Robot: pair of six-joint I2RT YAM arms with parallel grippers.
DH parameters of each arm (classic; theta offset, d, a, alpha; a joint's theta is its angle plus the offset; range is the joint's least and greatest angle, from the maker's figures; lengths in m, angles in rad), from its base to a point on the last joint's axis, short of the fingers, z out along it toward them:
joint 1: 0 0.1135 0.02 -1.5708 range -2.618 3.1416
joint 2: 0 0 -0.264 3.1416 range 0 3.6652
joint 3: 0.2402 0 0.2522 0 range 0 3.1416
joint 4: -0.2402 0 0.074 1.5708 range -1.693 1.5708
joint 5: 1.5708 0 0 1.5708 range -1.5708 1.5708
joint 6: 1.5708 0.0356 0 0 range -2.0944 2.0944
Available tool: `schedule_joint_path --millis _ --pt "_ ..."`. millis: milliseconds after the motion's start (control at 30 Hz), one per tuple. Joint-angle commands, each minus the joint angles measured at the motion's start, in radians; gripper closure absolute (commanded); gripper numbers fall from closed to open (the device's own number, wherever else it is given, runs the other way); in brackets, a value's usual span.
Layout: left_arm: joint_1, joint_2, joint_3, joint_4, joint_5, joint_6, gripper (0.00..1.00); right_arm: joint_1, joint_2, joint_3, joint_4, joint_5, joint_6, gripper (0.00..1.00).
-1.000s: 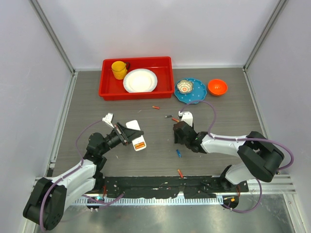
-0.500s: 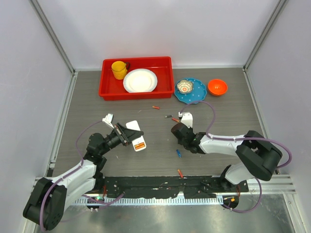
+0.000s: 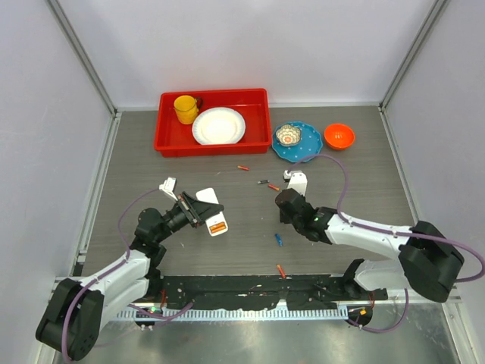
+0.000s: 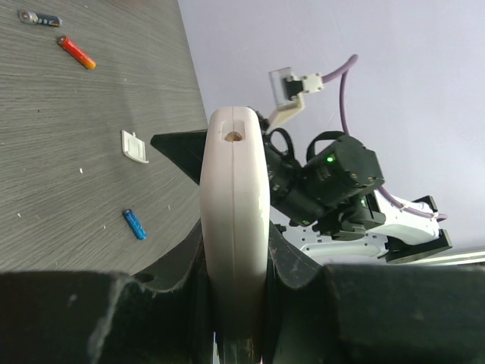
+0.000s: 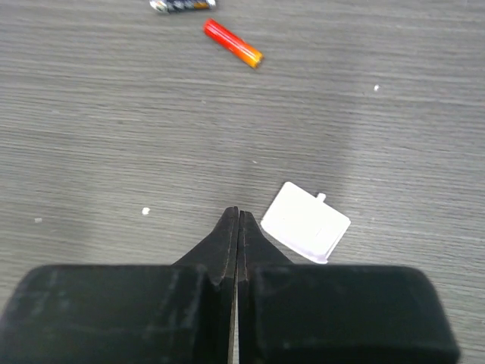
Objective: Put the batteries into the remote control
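The remote control (image 3: 213, 215) is a flat white handset held level above the table, my left gripper (image 3: 198, 209) shut on it; an orange patch shows at its near end. In the left wrist view the remote control (image 4: 233, 205) fills the gap between the fingers of the left gripper (image 4: 233, 265). My right gripper (image 3: 282, 203) is shut and holds nothing; its tips (image 5: 237, 216) sit just left of a small white cover (image 5: 305, 222). Batteries lie loose: a red-orange one (image 5: 233, 43), a dark one (image 5: 182, 5), a blue one (image 3: 278, 240), two red ones (image 3: 242, 167) (image 3: 281, 271).
A red tray (image 3: 168, 142) at the back holds a yellow cup (image 3: 185, 108) and a white plate (image 3: 218, 126). A blue dish (image 3: 306, 151) with a small bowl and an orange bowl (image 3: 339, 136) stand at the back right. Grey walls close in both sides.
My right gripper has closed from part open to shut with nothing in it, and its arm has swung a little to the right. The left arm and remote have not moved.
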Motion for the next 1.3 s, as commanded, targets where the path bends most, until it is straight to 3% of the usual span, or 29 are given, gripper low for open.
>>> schedule_joint_path --millis 0,100,133,167,267,300,467,600,667,867,1267 --pt "0.005 -0.016 0.004 0.053 -0.006 -0.004 1.00 0.007 -0.087 0.012 0.052 -0.044 -0.019 0.99" --pt "0.004 -0.016 0.006 0.052 -0.004 -0.004 1.00 0.007 -0.066 0.052 -0.017 -0.029 -0.024 0.99" --pt "0.005 -0.016 0.006 0.052 -0.007 -0.004 1.00 0.007 -0.032 0.077 -0.043 -0.024 -0.030 0.94" --pt "0.005 -0.016 0.006 0.050 -0.003 -0.004 1.00 0.007 -0.018 0.085 -0.083 -0.022 -0.037 0.72" --pt "0.005 -0.018 0.006 0.050 -0.003 -0.004 1.00 0.008 0.009 0.082 -0.108 -0.048 -0.030 0.55" --pt "0.005 -0.018 0.004 0.050 -0.003 -0.002 1.00 0.010 0.011 0.077 -0.105 -0.055 -0.018 0.54" --pt "0.004 -0.021 0.001 0.049 -0.001 -0.004 1.00 0.010 0.006 0.039 -0.091 -0.052 0.019 0.51" --pt "0.005 -0.028 0.001 0.043 0.000 -0.002 1.00 0.007 -0.017 0.043 -0.142 0.095 0.053 0.50" --pt "0.004 -0.032 0.000 0.037 -0.001 -0.001 1.00 -0.018 -0.015 0.045 -0.168 0.099 0.067 0.50" --pt "0.005 -0.038 -0.005 0.035 -0.003 -0.001 1.00 -0.084 -0.043 -0.023 -0.140 -0.013 0.139 0.46" --pt "0.004 -0.024 -0.005 0.044 0.000 -0.001 1.00 -0.134 -0.080 -0.084 -0.077 -0.064 0.173 0.43"
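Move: The white battery cover lies on the table about 4 cm to the right of my empty, shut right fingers, 1 cm ahead and 4 cm below. The orange battery is some 12 cm ahead and 2 cm left, the dark battery 14 cm ahead and 6 cm left; the blue battery is about 7 cm back, straight behind. From my left hand, which holds the remote, the cover is roughly 27 cm right, 3 cm ahead and 17 cm down. I raise my empty right hand another 2 cm or so and open its fingers to a bit over half. Then I carry it about 5 cm to the right and 2 cm back while sinking close to the table beside the cover, tipping the fingers some 10 degrees further down and turning the hand about as much clockwise. ##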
